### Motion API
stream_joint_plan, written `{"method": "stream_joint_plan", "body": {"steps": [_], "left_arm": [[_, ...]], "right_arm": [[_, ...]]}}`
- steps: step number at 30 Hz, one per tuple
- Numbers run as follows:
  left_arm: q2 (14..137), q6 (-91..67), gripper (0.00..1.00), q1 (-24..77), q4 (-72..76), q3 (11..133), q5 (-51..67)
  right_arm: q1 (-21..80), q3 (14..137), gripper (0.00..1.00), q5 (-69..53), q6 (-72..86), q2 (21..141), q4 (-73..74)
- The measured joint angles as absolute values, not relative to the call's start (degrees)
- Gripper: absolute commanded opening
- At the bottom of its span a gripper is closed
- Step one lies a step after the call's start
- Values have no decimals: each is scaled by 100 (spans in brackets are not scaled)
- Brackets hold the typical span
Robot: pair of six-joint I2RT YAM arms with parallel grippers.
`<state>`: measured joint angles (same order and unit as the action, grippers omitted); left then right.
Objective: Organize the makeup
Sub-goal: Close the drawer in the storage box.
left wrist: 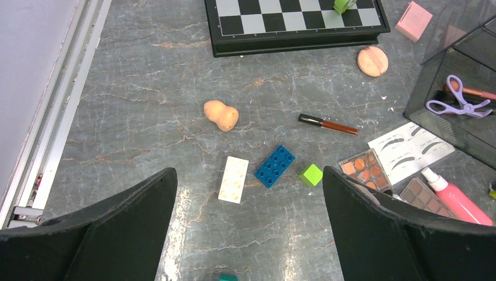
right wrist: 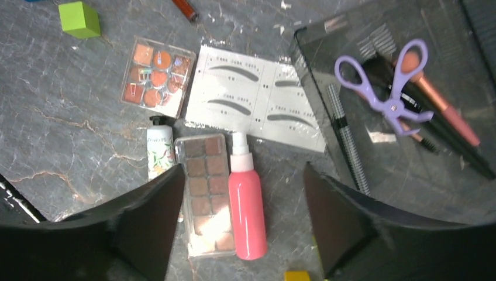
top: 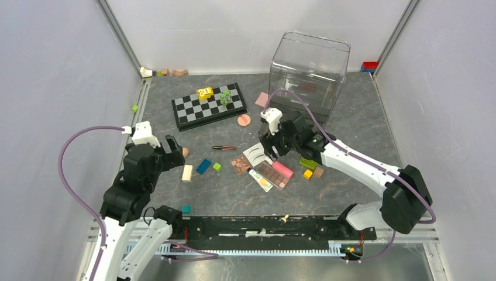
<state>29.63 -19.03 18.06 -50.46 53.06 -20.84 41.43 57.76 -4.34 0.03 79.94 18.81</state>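
Observation:
My right gripper (right wrist: 243, 170) is open and hovers over a pink spray bottle (right wrist: 247, 205) and a brown eyeshadow palette (right wrist: 206, 193), holding neither. A cream tube (right wrist: 159, 153), an orange palette (right wrist: 158, 76) and the white card of eyebrow shapes (right wrist: 257, 108) lie just beyond. The purple curler (right wrist: 383, 88) and thin brushes (right wrist: 444, 117) lie inside the clear container (top: 309, 73). My left gripper (left wrist: 248, 172) is open and empty above the floor. A peach sponge (left wrist: 221, 115), a thin gloss wand (left wrist: 327, 123) and a round sponge (left wrist: 372, 61) lie ahead of it.
The chessboard (top: 208, 105) with toy pieces sits at the back left. White (left wrist: 233, 180), blue (left wrist: 274, 165) and green (left wrist: 310, 174) blocks lie under my left gripper. A pink cube (left wrist: 413, 20) rests beside the container. More blocks (top: 308, 168) sit by the right arm.

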Motion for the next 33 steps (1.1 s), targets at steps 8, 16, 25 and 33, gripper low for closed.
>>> {"method": "stream_joint_plan", "body": {"steps": [8,16,25,33], "left_arm": [[3052,-1903,100,1806,-5043,5306,-2088],[3315,-1903,100,1806,-5046,5304,-2088],[3503,-1903,100,1806,-5050,5306,-2161],[3636,-1903,100,1806,-5057,5306,-2202]], "right_arm": [[4143,5166,98,-222,250,7446,2067],[4143,4845,98,34,510,7000,2265],[4145,4539,98,1109,982,6578,2449],[4145,4248,98,1715,871,6211,2235]]}}
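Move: The open drawer's front wall has its middle roughly 7 cm ahead of the right hand, 5 cm to its right and 9 cm below. The pink bottle lies 2 cm back and 3 cm right, the green brick about 13 cm right and 1 cm ahead, the eyebrow sheet 4 cm ahead and 4 cm left, all some 11 cm below. From the left hand, the drawer front is about 40 cm right, 14 cm ahead and 20 cm down. Back and to the right at first, sinking a couple of centimetres, then almost purely right, the right hand swings about 10 cm across in front of the open drawer towards its near right corner. Its empty fingers open the rest of the way, and the wrist turns some 20 degrees clockwise, touching nothing. The left hand dips about 2 cm and eases slightly forward, still wide open. ##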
